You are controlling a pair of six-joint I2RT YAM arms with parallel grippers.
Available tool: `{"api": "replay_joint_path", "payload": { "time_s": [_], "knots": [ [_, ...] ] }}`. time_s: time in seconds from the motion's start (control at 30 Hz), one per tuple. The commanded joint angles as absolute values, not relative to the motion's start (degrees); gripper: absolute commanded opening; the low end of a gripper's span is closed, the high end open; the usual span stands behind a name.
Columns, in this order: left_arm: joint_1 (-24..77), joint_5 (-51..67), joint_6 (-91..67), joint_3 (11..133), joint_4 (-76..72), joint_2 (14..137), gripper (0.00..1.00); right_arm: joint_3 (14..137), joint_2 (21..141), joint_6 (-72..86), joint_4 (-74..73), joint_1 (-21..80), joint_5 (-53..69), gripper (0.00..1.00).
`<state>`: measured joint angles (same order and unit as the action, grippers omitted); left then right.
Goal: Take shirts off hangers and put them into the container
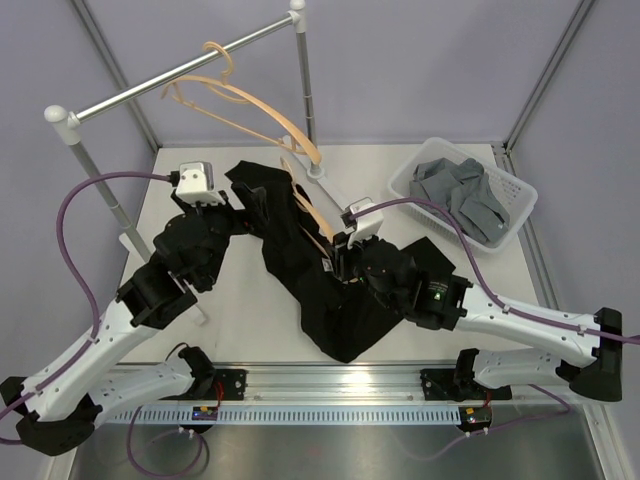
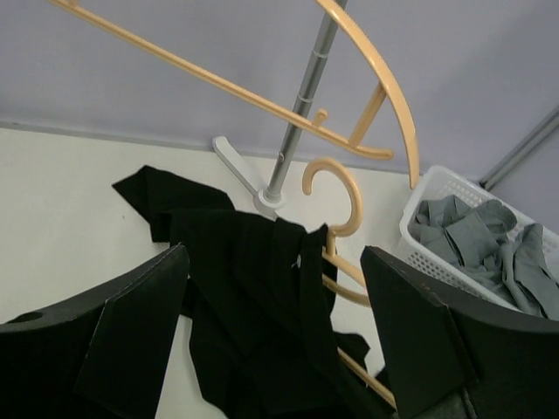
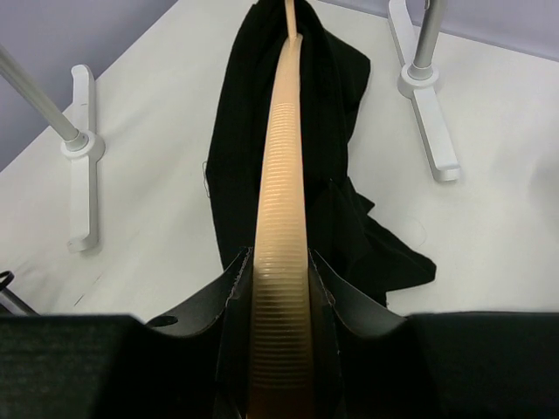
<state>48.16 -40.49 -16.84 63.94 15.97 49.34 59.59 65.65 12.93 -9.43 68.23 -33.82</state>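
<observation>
The black shirt [image 1: 310, 275] hangs above the middle of the table, still draped over a tan hanger [image 1: 312, 215]. My right gripper [image 3: 281, 279] is shut on that hanger's ribbed arm [image 3: 284, 192], with the black shirt [image 3: 336, 87] hanging off both sides beyond it. My left gripper [image 2: 275, 323] stands wide open just above the black shirt [image 2: 253, 288], near the hanger's hook [image 2: 336, 188], holding nothing. A second hanger [image 1: 235, 95] hangs bare on the rail. The grey shirt [image 1: 460, 190] lies in the white container [image 1: 520, 187] at the back right.
The grey metal rail [image 1: 180, 72] crosses the back left on two posts, whose white feet [image 3: 83, 157] rest on the table. The right post [image 2: 301, 105] stands just behind the shirt. The container's slotted wall [image 2: 430, 255] is to the right of the left gripper.
</observation>
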Motion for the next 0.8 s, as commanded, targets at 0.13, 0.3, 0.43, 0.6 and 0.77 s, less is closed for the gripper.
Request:
{"api": "replay_joint_path", "payload": {
  "time_s": [0.13,0.3,0.43,0.6,0.77],
  "knots": [
    [48.16,-31.30,-24.78,59.42,19.51,48.16,0.86,59.41,60.03,9.32,-5.71,68.03,-33.31,0.00],
    [48.16,-29.10,-27.15,60.73,19.34,54.57,0.85,59.76,59.15,8.70,-6.33,68.03,-30.85,0.00],
    [48.16,-26.81,-27.95,63.98,19.42,59.93,0.84,59.50,59.24,8.87,-6.68,68.03,-29.10,0.00],
    [48.16,-28.29,-27.95,66.18,19.42,65.12,0.73,59.15,58.71,9.05,-6.68,68.03,-28.04,0.00],
    [47.81,-32.25,-28.83,63.46,19.60,65.13,0.38,58.97,55.82,8.96,-8.17,68.03,-27.77,0.00]
  ]
}}
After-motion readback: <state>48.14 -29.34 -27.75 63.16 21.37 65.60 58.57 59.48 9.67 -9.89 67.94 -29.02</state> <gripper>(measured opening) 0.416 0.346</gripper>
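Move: The black shirt's collar edge, draped on the wooden hanger my right hand holds, lies roughly 8 cm to the right of my empty left hand, 3 cm ahead and some 12 cm lower. The hanger's hook sticks up about 8 cm ahead, 7 cm right and 6 cm below my left hand; its gripped end is around 20 cm right, 6 cm back and 10 cm lower. From my right hand the collar edge is about 9 cm ahead, 12 cm left and slightly below. My left hand dives about 11 cm and slides some 8 cm right with its fingers wide open, easing back a touch before reaching slightly forward. Its fingers tip down roughly 20 degrees, settle astride the black cloth just short of the hook, and start closing on it. My right hand keeps its grip on the hanger end, lifting it 2 or 3 cm and drawing it slightly back and right. ##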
